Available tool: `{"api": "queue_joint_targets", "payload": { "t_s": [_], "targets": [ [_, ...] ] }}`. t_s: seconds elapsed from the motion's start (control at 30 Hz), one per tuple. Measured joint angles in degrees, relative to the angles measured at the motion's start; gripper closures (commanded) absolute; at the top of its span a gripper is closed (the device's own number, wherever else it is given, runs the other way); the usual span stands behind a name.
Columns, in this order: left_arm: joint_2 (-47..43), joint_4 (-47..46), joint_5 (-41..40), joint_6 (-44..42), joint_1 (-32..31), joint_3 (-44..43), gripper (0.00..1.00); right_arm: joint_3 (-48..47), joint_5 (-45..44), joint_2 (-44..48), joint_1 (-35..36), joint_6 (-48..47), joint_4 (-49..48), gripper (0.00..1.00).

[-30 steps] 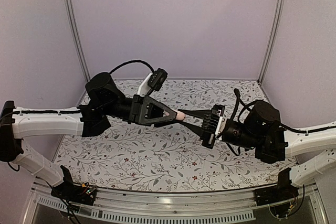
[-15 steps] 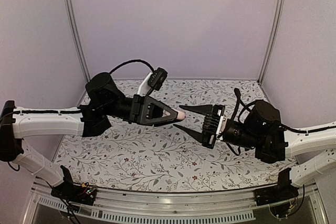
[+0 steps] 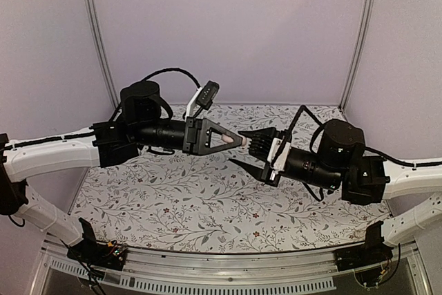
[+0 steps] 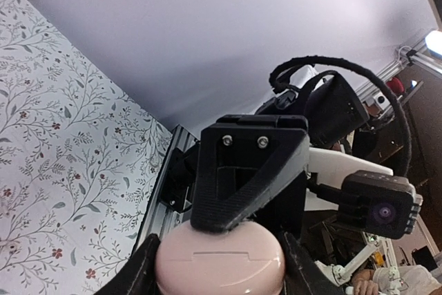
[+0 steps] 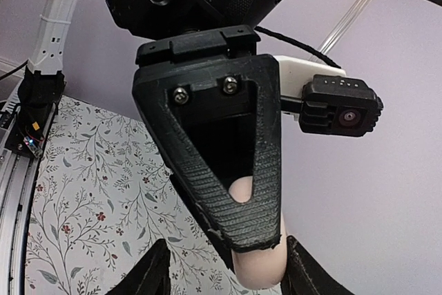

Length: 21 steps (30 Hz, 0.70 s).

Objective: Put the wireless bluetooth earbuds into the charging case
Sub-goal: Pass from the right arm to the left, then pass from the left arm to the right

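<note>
My left gripper (image 3: pixel 238 140) is held in the air over the middle of the table, shut on the charging case (image 3: pixel 231 140). The case is a pale pink pebble (image 4: pixel 219 265) with its lid seam closed. My right gripper (image 3: pixel 243 148) faces it from the right, open, with one finger above and one below the left gripper's tip. In the left wrist view, one right finger (image 4: pixel 242 177) rests its tip against the case's top. In the right wrist view the case (image 5: pixel 261 267) shows behind a ribbed left finger (image 5: pixel 228 170). The earbuds are out of view.
The table (image 3: pixel 173 191) has a floral cloth and lies well below both grippers. Plain purple walls with metal posts (image 3: pixel 97 32) close the back and sides. A metal rail (image 3: pixel 221 267) runs along the near edge by the arm bases.
My right gripper has gone from shut to open, its fingers now straddling the left gripper's tip. Both arms have shifted a little, and the left wrist has rolled, still holding the case.
</note>
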<state>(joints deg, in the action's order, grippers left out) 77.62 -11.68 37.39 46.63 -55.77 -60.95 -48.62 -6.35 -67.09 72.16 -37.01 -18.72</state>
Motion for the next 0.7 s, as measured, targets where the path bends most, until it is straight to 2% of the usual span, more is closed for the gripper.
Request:
{"api": "queue_joint_targets", "payload": {
  "t_s": [0.23,0.47,0.7],
  "targets": [
    [0.31,7.43,-3.69,-2.03,0.00,-1.01,0.74,-1.99,-6.10,-0.46,0.98,-0.22,7.87,0.58],
    [0.81,10.56,-5.25,-2.54,0.00,-1.92,0.75,-4.28,-9.73,-2.86,1.40,-1.07,10.32,0.71],
    [1.60,11.74,-5.75,-2.80,0.00,-2.08,0.75,-4.35,-11.61,-3.52,1.40,-1.40,10.99,0.76]
  ]
}}
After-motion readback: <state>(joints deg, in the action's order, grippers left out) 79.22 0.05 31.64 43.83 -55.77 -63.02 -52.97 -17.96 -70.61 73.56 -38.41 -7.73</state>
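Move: The charging case is already between the left hand's fingers, its middle at that hand's finger pads and perhaps 1 cm to the right of them. From the half-open right hand, the case lies roughly 2 cm to the left and 1 cm ahead, about level, with its free end at the mouth of the fingers. Nothing else stands near; the table is well below both hands. The case stays gripped by the left fingers and is carried down about 4 cm and a little forward, while its fingers tip downward some 10 degrees. The right hand follows down about 3 cm and forward over 2, tipping down and turning clockwise about 10 degrees each. Its open fingers draw in to about half their gap around the case's free end; a firm pinch can't be made out. ##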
